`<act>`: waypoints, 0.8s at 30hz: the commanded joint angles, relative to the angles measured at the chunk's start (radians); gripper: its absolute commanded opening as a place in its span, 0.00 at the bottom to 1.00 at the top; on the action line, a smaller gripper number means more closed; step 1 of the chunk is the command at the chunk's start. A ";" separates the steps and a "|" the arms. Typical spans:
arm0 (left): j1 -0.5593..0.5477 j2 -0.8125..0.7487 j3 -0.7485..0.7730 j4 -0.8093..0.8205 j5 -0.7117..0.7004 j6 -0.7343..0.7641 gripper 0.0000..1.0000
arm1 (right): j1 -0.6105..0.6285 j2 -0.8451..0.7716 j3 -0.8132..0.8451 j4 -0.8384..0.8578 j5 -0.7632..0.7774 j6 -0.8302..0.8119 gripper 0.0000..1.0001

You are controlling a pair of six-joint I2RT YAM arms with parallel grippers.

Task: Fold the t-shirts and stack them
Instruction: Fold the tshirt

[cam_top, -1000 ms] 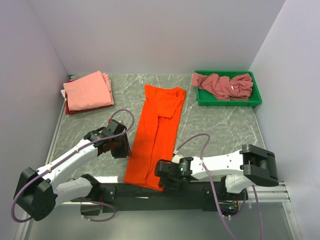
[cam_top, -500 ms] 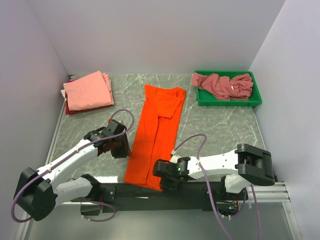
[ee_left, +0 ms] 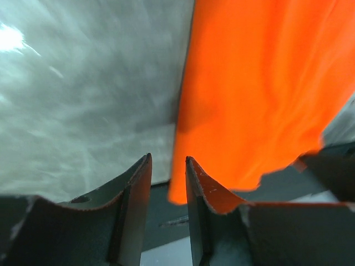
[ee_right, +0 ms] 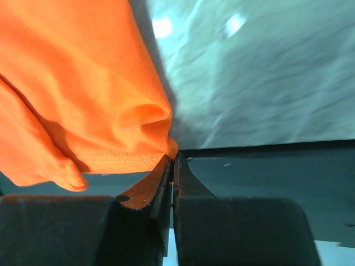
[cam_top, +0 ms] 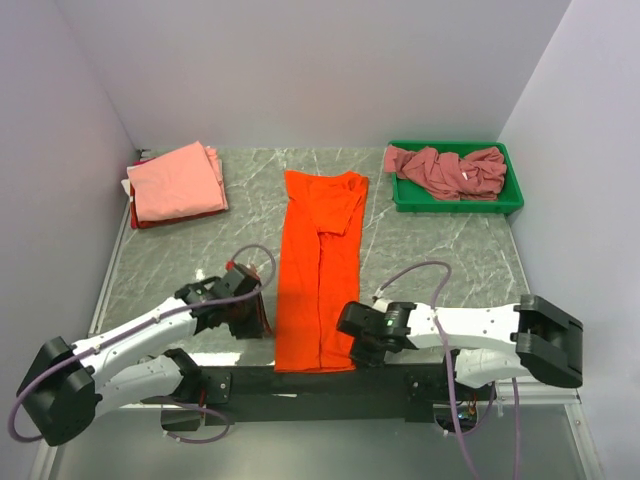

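A bright orange t-shirt point(cam_top: 318, 270) lies stretched out lengthwise down the middle of the table, collar end far, hem at the near edge. My right gripper point(cam_top: 353, 349) is at the hem's right corner. In the right wrist view its jaws point(ee_right: 173, 156) are shut on the orange hem point(ee_right: 122, 158). My left gripper point(cam_top: 258, 318) sits beside the shirt's left edge near the hem. In the left wrist view it point(ee_left: 168, 162) stands open, and the orange cloth point(ee_left: 260, 94) lies just past its right finger, not pinched. A folded salmon-pink t-shirt point(cam_top: 178, 182) lies at the back left.
A green bin point(cam_top: 512, 203) at the back right holds crumpled dusty rose t-shirts point(cam_top: 445, 170). The pink shirt rests on a darker red folded piece point(cam_top: 140, 221). A black rail point(cam_top: 300, 382) runs along the table's near edge, under the hem. Walls close in on both sides.
The right gripper has shut on the hem corner and drawn it to the right, so the shirt now lies straight. The left gripper has moved nearer along the shirt's left edge.
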 commanded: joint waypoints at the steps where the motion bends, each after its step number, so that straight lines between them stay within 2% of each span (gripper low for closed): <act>1: -0.090 -0.010 -0.048 0.088 0.025 -0.128 0.36 | -0.059 -0.071 -0.030 -0.077 0.043 -0.096 0.04; 7: -0.212 0.021 -0.119 0.297 0.094 -0.265 0.37 | -0.117 -0.094 -0.045 -0.086 0.037 -0.175 0.05; 13: -0.264 0.071 -0.133 0.372 0.099 -0.328 0.37 | -0.119 -0.093 -0.033 -0.088 0.029 -0.216 0.05; 18: -0.319 0.119 -0.111 0.308 0.064 -0.371 0.36 | -0.117 -0.111 -0.042 -0.083 0.015 -0.219 0.05; 24: -0.368 0.107 -0.079 0.203 -0.009 -0.420 0.34 | -0.117 -0.148 -0.061 -0.065 -0.001 -0.209 0.05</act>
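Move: The t-shirt's left hem corner lies about 9 cm back from the left hand, 3 cm to its right and 4 cm below. The right hem corner, already pinched by the right gripper, is some 8 cm back and 21 cm to the right of the left hand, also about 4 cm below. From the right hand, the left hem corner is roughly 18 cm to the left, 1 cm back and about level in height. Bring the left gripper back and to the right, about 9 cm in all, sinking some 3 cm to the left hem corner, fingers kept partly open on either side of it and tipped about 10 degrees straighter down. Meanwhile keep the right gripper shut on the right hem corner and draw it some 3 cm right and slightly forward along the table's front edge, then hold there. ##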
